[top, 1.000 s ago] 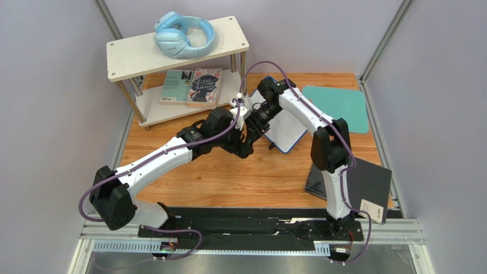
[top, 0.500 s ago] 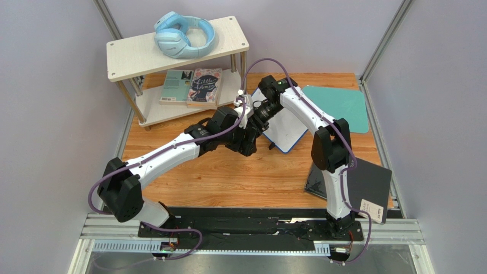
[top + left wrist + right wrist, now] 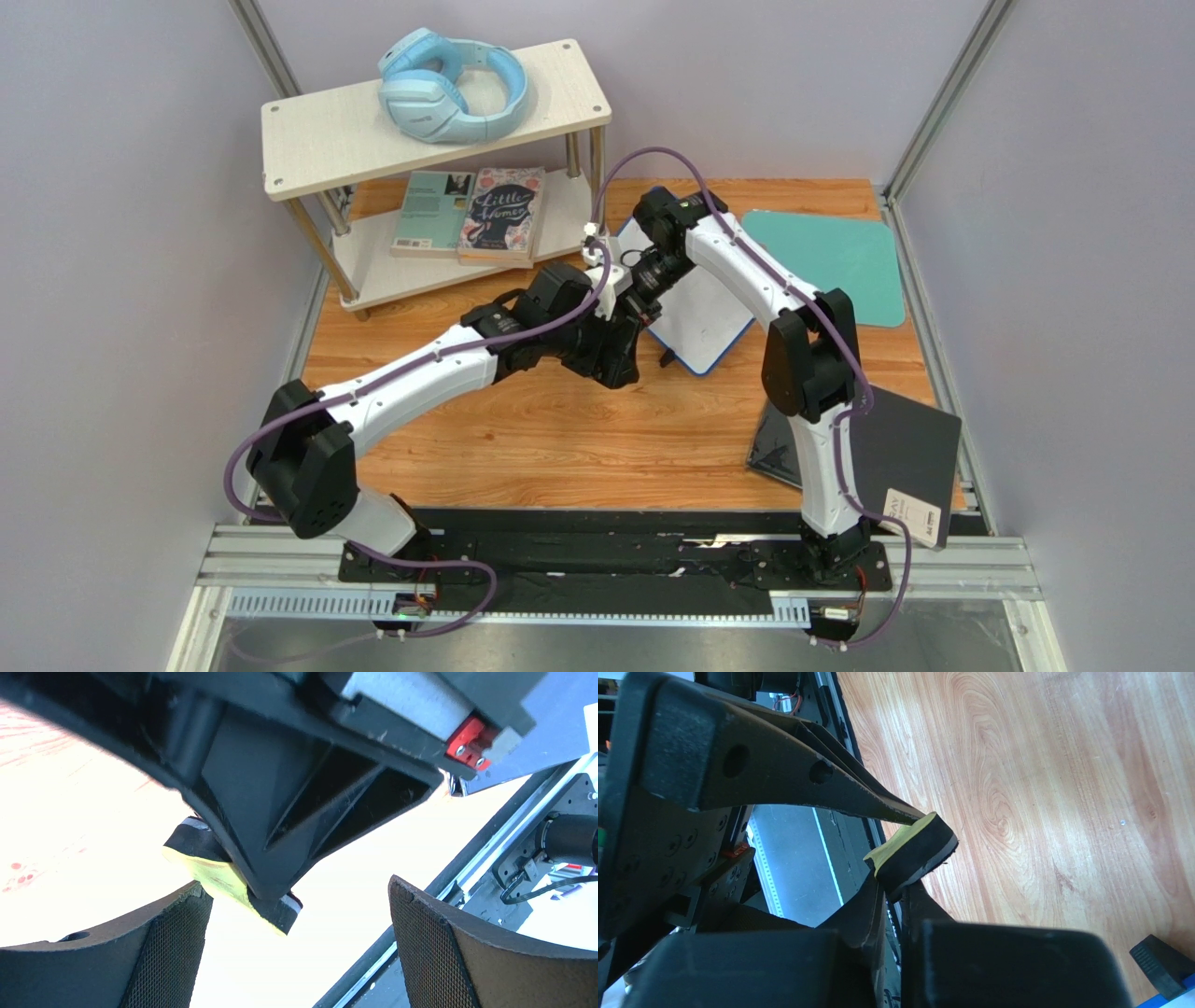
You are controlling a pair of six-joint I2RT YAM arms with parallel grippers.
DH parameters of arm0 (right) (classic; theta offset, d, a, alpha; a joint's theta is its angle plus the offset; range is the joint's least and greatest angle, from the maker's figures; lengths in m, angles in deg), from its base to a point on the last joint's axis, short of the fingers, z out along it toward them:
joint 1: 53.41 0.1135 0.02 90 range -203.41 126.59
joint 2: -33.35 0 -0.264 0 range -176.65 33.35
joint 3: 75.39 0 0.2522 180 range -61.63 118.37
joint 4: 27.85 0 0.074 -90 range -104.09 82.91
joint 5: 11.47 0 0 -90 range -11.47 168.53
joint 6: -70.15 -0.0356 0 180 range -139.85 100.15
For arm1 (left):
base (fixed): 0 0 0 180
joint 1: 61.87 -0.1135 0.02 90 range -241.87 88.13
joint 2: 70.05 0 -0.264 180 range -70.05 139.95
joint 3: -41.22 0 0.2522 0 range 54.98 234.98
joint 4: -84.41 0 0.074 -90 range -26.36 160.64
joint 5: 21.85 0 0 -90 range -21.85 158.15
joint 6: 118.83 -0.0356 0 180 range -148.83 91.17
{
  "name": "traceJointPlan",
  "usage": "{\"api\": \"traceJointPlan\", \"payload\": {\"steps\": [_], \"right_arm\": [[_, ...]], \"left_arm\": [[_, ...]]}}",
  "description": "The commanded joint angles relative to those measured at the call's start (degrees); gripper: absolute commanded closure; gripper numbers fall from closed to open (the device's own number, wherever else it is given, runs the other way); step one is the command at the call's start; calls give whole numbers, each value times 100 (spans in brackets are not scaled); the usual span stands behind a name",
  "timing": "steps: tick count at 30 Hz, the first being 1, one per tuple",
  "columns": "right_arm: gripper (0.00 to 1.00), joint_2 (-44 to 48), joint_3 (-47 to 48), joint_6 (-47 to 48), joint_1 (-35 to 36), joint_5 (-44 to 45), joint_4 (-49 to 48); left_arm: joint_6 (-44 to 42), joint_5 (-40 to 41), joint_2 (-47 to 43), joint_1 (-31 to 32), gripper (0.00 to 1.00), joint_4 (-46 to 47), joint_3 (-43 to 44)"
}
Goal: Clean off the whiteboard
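Note:
The whiteboard (image 3: pixel 701 319) lies on the wooden table behind the two grippers, white with a blue frame; I see no writing on its visible part. My right gripper (image 3: pixel 634 311) is shut on a yellow-and-black eraser (image 3: pixel 911 852) and holds it above the table, left of the board. My left gripper (image 3: pixel 617 361) meets it from the left. In the left wrist view the left gripper (image 3: pixel 296 885) is open wide, with the eraser (image 3: pixel 224 882) between its fingers, nearer the left one. In the right wrist view the right gripper (image 3: pixel 901 882) pinches the eraser's lower edge.
A two-tier shelf (image 3: pixel 561 70) at the back left holds blue headphones (image 3: pixel 449 84) and books (image 3: pixel 470 210). A teal mat (image 3: pixel 828 259) lies at the back right. A black panel (image 3: pixel 905 448) lies at the front right.
My left arm has stretched to the right and its open gripper has closed in on the eraser held by the right gripper. The right gripper shifted slightly back.

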Motion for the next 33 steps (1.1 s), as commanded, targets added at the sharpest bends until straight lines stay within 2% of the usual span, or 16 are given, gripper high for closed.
{"api": "traceJointPlan", "payload": {"steps": [1, 5, 10, 12, 16, 19, 28, 33], "right_arm": [[100, 34, -47, -185, 45, 170, 69], [100, 17, -127, -176, 45, 276, 34], [100, -62, -180, -193, 54, 311, -28], [92, -149, -101, -246, 71, 416, -19], [58, -133, -39, -185, 281, 1002, -10], [45, 60, -179, -159, 484, 1531, -177], [44, 289, -276, -421, 511, 2068, -458], [44, 974, -566, -940, 125, 2436, -1046]], "left_arm": [[139, -232, -520, 88, 7, 271, -122], [34, 749, -959, 88, 5, -370, -219], [-125, 893, -1276, 27, 4, -916, -333], [-90, 999, -1373, 27, 4, -1004, -438], [-2, 973, -1444, 35, 4, -917, -588], [42, 999, -1330, 27, 4, -908, -588], [139, 1525, -1118, 9, 7, -1092, -492], [288, 1623, -1285, -342, 4, -1171, -658]]}}
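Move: The eraser is still pinched by one end in the tips of my nearly shut right fingers, practically at the hand point; I am taking it down to the bare wood some 13 cm below, about 2 cm back and 2 cm to the right. From my right hand the whiteboard's middle lies about 10 cm ahead and 9 cm right, its near black foot 7 cm right and 2 cm back. From my wide-open left hand the eraser is roughly 2 cm ahead and 1 cm left, level. My right hand sinks, slowly and still gripping at first, then opens its fingers to about half and lets go of the eraser, carrying on down to about 5 cm in all while the fingers tip some 20 degrees steeper. Meanwhile my left hand, staying open, backs away to my left by about 8 cm and slightly towards me, rising some 3 cm before sinking again. ##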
